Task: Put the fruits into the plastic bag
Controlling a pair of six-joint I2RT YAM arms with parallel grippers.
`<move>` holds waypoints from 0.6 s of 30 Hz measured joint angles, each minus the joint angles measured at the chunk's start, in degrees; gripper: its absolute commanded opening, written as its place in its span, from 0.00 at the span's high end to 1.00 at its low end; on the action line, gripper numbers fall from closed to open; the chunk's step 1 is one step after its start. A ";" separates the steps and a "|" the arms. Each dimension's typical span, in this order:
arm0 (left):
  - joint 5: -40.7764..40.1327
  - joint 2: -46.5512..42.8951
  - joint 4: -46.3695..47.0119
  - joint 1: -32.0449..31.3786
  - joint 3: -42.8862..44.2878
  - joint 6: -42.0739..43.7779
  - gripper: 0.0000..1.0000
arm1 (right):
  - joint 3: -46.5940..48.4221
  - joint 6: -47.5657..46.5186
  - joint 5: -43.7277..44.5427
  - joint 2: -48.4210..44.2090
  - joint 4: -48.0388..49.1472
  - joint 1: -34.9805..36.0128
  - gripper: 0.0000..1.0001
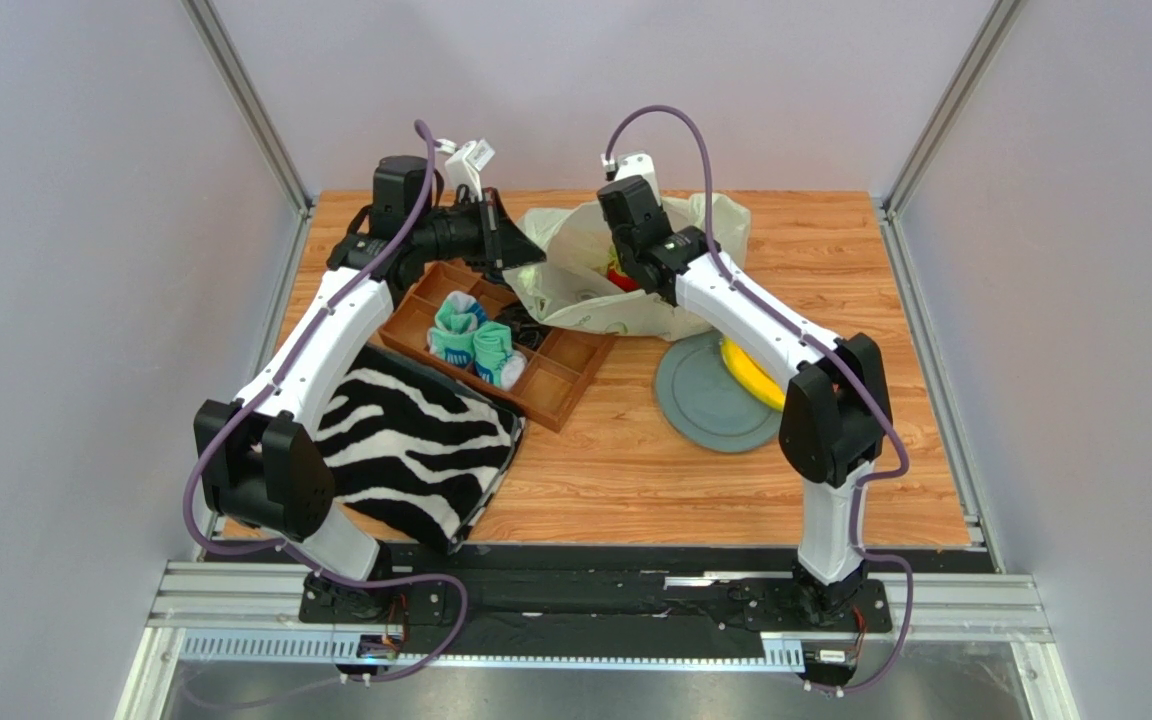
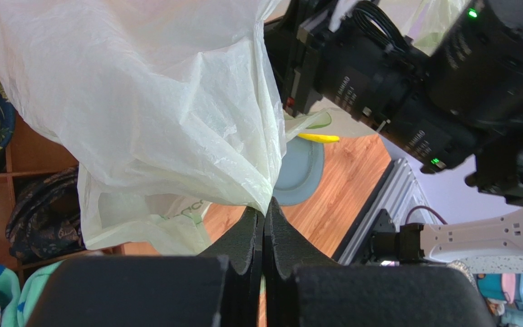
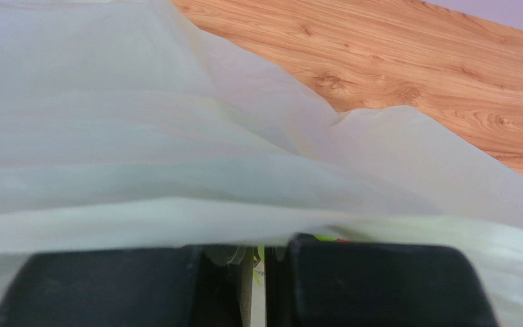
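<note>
The plastic bag (image 1: 575, 255) lies crumpled at the back middle of the table, pale and translucent. My left gripper (image 2: 265, 206) is shut on a fold of the bag (image 2: 162, 102), which hangs up from its tips. My right gripper (image 1: 630, 273) is at the bag's mouth, beside a red fruit (image 1: 620, 279) inside. In the right wrist view the bag's film (image 3: 244, 170) drapes across the fingers (image 3: 366, 279) and hides their tips. The jaws stand almost together with a thin pale strip between them. A yellow banana (image 2: 319, 137) lies on the grey plate (image 2: 302, 170).
A wooden divided tray (image 1: 552, 383) with teal-and-white rolled socks (image 1: 474, 338) sits left of the bag. A zebra-striped cloth (image 1: 409, 443) lies at the front left. The grey plate (image 1: 702, 405) sits under my right arm. Walls stand round the table.
</note>
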 measured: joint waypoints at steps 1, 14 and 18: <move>0.00 0.00 -0.02 0.00 0.00 0.00 1.00 | -0.02 0.15 0.13 0.44 0.13 -0.52 1.00; 0.00 0.00 -0.02 0.02 0.00 0.00 1.00 | -0.07 3.02 -0.22 5.53 -0.37 -2.54 0.49; 0.00 0.00 -0.02 0.09 0.00 0.00 1.00 | -0.07 3.48 -0.83 5.53 -0.39 -2.54 0.39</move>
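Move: Just inside the plastic bag's mouth, the right hand already has the green grapes, with the red fruits in the bag about 14 cm below it and 2 cm ahead. From this hand the empty plate lies roughly 16 cm back and 11 cm right, the banana some 14 cm back and 16 cm right, and the tray 9 cm back and 20 cm left. For the left hand those red fruits are about 11 cm ahead, 13 cm right and 24 cm below. Sinking about 5 cm farther into the bag, the right hand lowers the grapes towards the red fruits, easing slightly forward and right at first and tipping its fingers down some 5 degrees. Near the bottom of the descent it all but stops, and the fingers open to over half their range to let go of the grapes. The left hand keeps its pinch on the bag's rim and stays put. ##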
